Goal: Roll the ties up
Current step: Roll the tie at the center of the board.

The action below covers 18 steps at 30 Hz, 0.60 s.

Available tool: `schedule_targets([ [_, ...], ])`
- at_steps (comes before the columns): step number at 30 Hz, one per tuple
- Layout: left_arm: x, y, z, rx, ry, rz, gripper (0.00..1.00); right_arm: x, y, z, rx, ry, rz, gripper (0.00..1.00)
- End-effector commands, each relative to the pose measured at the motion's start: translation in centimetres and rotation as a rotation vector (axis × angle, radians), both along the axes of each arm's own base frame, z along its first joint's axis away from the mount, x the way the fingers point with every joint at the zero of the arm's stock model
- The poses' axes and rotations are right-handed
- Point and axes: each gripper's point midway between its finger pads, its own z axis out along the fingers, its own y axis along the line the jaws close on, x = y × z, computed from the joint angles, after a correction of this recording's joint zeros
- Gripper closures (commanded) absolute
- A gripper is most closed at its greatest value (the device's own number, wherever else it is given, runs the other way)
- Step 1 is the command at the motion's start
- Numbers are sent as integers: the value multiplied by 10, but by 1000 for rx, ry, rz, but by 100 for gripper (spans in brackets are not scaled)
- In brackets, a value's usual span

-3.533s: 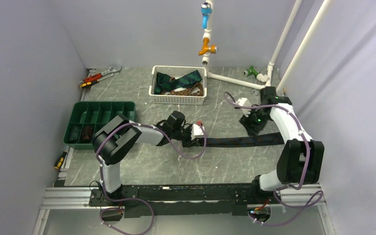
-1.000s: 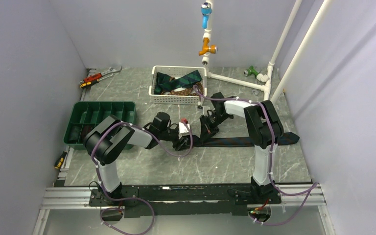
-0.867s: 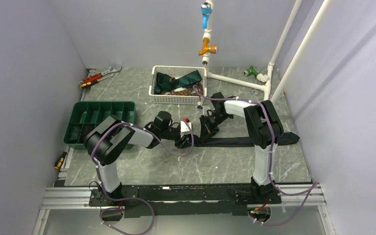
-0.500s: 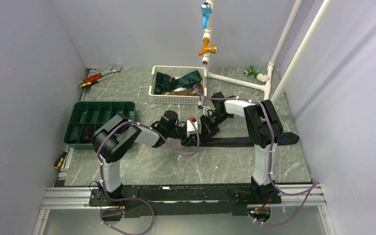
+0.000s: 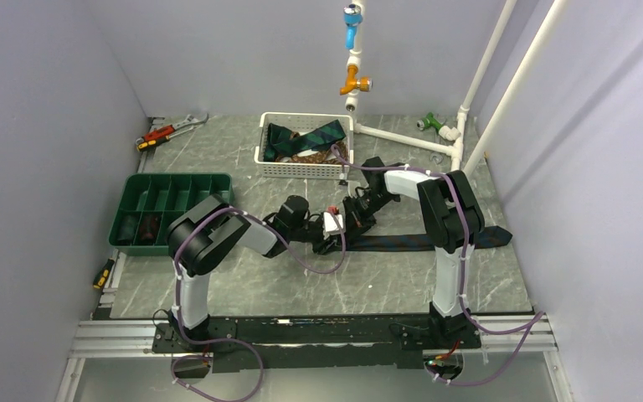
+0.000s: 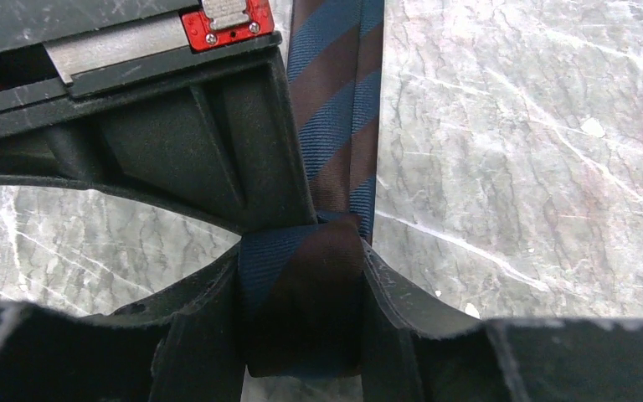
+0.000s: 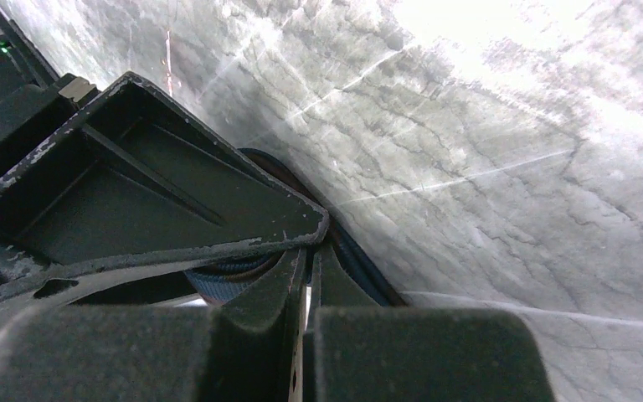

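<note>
A navy and brown striped tie [image 5: 419,242] lies across the table, its wide end [image 5: 498,236] at the right. Its left end is rolled into a small coil [image 6: 301,310]. My left gripper [image 5: 332,239] [image 6: 301,276] is closing on that coil, one finger against each side. From the coil the flat strip [image 6: 335,109] runs away over the marble. My right gripper [image 5: 353,222] [image 7: 308,251] is shut, with its tips right beside the coil and touching the left gripper's finger [image 7: 134,201]. A bit of the striped tie [image 7: 226,280] shows beside them.
A white basket [image 5: 305,170] at the back holds more ties [image 5: 306,134]. A green divided tray [image 5: 218,180] at the left holds two dark rolls [image 5: 136,228]. A wrench [image 5: 172,130], a screwdriver [image 5: 102,274] and white pipes [image 5: 398,136] line the edges.
My left gripper has moved right along the tie to meet the right gripper and closed in on the coil. The right arm swung in from the right earlier and has held still since.
</note>
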Motion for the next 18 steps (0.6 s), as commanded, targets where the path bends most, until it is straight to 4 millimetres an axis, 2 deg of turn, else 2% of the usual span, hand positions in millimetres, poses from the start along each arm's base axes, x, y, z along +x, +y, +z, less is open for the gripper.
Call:
schedule_targets([
  [1, -19, 30, -55, 141, 103, 51, 54, 1, -35, -59, -241, -109, 97, 100],
  [5, -18, 21, -44, 83, 99, 35, 55, 1, -32, -57, -242, -120, 106, 100],
  [8, -8, 18, -49, 139, 93, 69, 61, -1, -25, -52, -208, -113, 116, 100],
  [12, -15, 37, -61, 243, 114, 79, 68, 4, -26, -30, -184, -131, 124, 99],
  [18, -28, 60, -81, 410, 191, 60, 72, 9, -53, 1, -178, -89, 79, 70],
])
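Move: The tie's roll already sits between the left hand's fingers, at its hand point. From the right hand, shut on the tie beside it, the roll lies about 3 cm to the left, roughly level in height and reach. From the left hand, the flat tie runs right to its pointed end some 41 cm away, about 1 cm farther out and 2 cm lower. The white basket stands about 24 cm ahead of that hand, 7 cm left. Nearly in place, the left hand keeps the roll between its fingers, tightening their gap slightly as the fingertips first lift a touch, then dip about 5 degrees. The right hand stays shut on the tie beside the roll, then late on opens its fingers to about a quarter and starts drawing right and up, under 1 cm, away from the roll. ##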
